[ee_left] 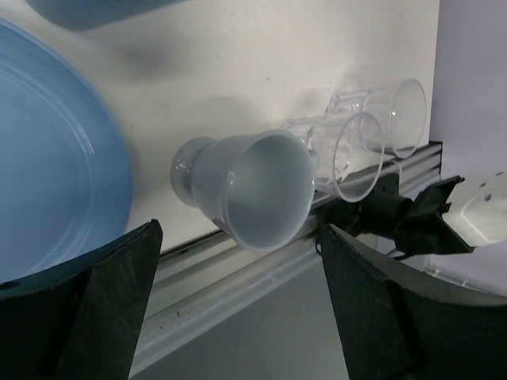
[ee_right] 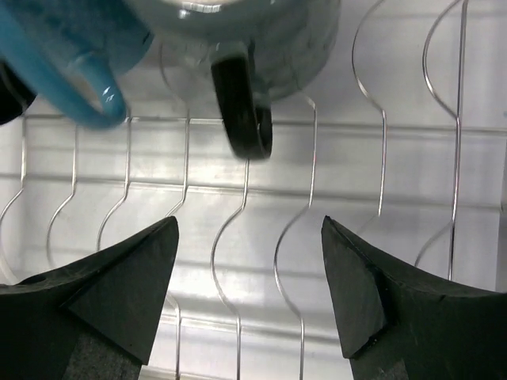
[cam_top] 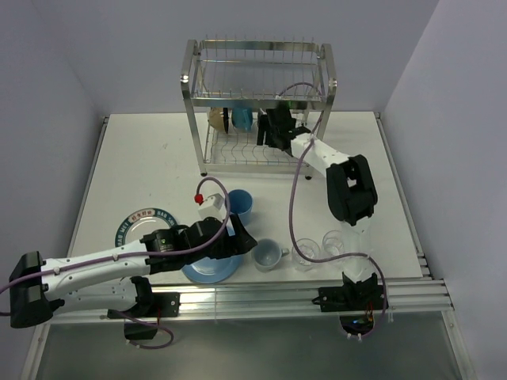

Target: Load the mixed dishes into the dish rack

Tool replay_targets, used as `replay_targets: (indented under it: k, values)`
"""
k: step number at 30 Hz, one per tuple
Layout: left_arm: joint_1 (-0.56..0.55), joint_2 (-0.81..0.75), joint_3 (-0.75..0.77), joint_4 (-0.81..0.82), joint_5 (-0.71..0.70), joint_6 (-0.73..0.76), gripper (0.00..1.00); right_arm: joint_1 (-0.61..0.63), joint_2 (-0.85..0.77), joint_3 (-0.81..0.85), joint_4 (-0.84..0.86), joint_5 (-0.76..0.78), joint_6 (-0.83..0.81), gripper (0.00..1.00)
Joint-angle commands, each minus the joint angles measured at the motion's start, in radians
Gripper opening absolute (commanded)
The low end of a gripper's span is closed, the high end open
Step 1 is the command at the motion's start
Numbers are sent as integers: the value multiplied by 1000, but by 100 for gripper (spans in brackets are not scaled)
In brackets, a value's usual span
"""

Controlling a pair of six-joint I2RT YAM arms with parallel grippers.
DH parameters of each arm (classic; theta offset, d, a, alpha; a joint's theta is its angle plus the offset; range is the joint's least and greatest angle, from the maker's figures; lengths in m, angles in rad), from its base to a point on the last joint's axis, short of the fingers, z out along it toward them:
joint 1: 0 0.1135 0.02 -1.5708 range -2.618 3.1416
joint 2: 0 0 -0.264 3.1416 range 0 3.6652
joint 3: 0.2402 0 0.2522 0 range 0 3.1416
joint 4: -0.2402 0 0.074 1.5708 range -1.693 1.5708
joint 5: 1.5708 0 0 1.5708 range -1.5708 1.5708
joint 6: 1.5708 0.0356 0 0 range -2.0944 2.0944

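Observation:
The dish rack (cam_top: 257, 103) stands at the back of the table. On its lower tier sit a cream cup (cam_top: 219, 120), a bright blue cup (cam_top: 242, 119) and the dark mug (ee_right: 261, 39), whose black handle points toward my right gripper (ee_right: 249, 269). That gripper is open just in front of the mug, over the rack wires. My left gripper (ee_left: 238, 309) is open and empty above the blue plate (ee_left: 55, 158), facing the pale blue mug (ee_left: 245, 190), which stands upright. Beside the mug are two clear glasses (ee_left: 348, 150). The blue tumbler (cam_top: 239, 204) and the patterned plate (cam_top: 142, 222) rest on the table.
The table's front rail (cam_top: 261, 297) runs just past the mug and glasses. The right arm (cam_top: 348, 186) reaches over the table's right half into the rack's lower tier, under the top shelf (cam_top: 257, 59). A purple cable (cam_top: 295, 198) hangs from it.

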Motion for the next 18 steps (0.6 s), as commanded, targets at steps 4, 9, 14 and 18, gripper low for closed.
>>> replay_targets:
  k: [4, 9, 14, 18]
  values:
    - [-69, 45, -11, 74, 8, -76, 87, 17, -215, -183, 88, -30, 115, 80]
    - [-102, 77, -80, 139, 4, -153, 86, 41, -304, -290, 119, -37, 119, 79]
    - [-108, 167, -70, 168, 5, -176, 86, 92, -400, -418, 151, -38, 133, 79]
    - [-108, 230, -41, 185, 4, -178, 86, 117, -481, -510, 176, -37, 145, 79]
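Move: The grey-blue footed mug is about 7 cm to the left hand's right, some 2 cm back and 9 cm below; the blue plate lies 11 cm to that hand's left and 14 cm below. The blue tumbler stands about 12 cm ahead and 3 cm left of the left hand. From the right hand, the just-placed dark mug is about 8 cm ahead, 1 cm left, level in height; the grey-blue mug is roughly 42 cm back, 4 cm left, 5 cm lower. The left hand heads for the grey-blue mug with its fingers still open: first a little back and right, then mainly down, about 7 cm in all, the fingers tipping some 10 degrees downward. Meanwhile the right hand, already empty and open, backs away from the dark mug by about 11 cm, drifting slightly left and up out of the lower rack. ##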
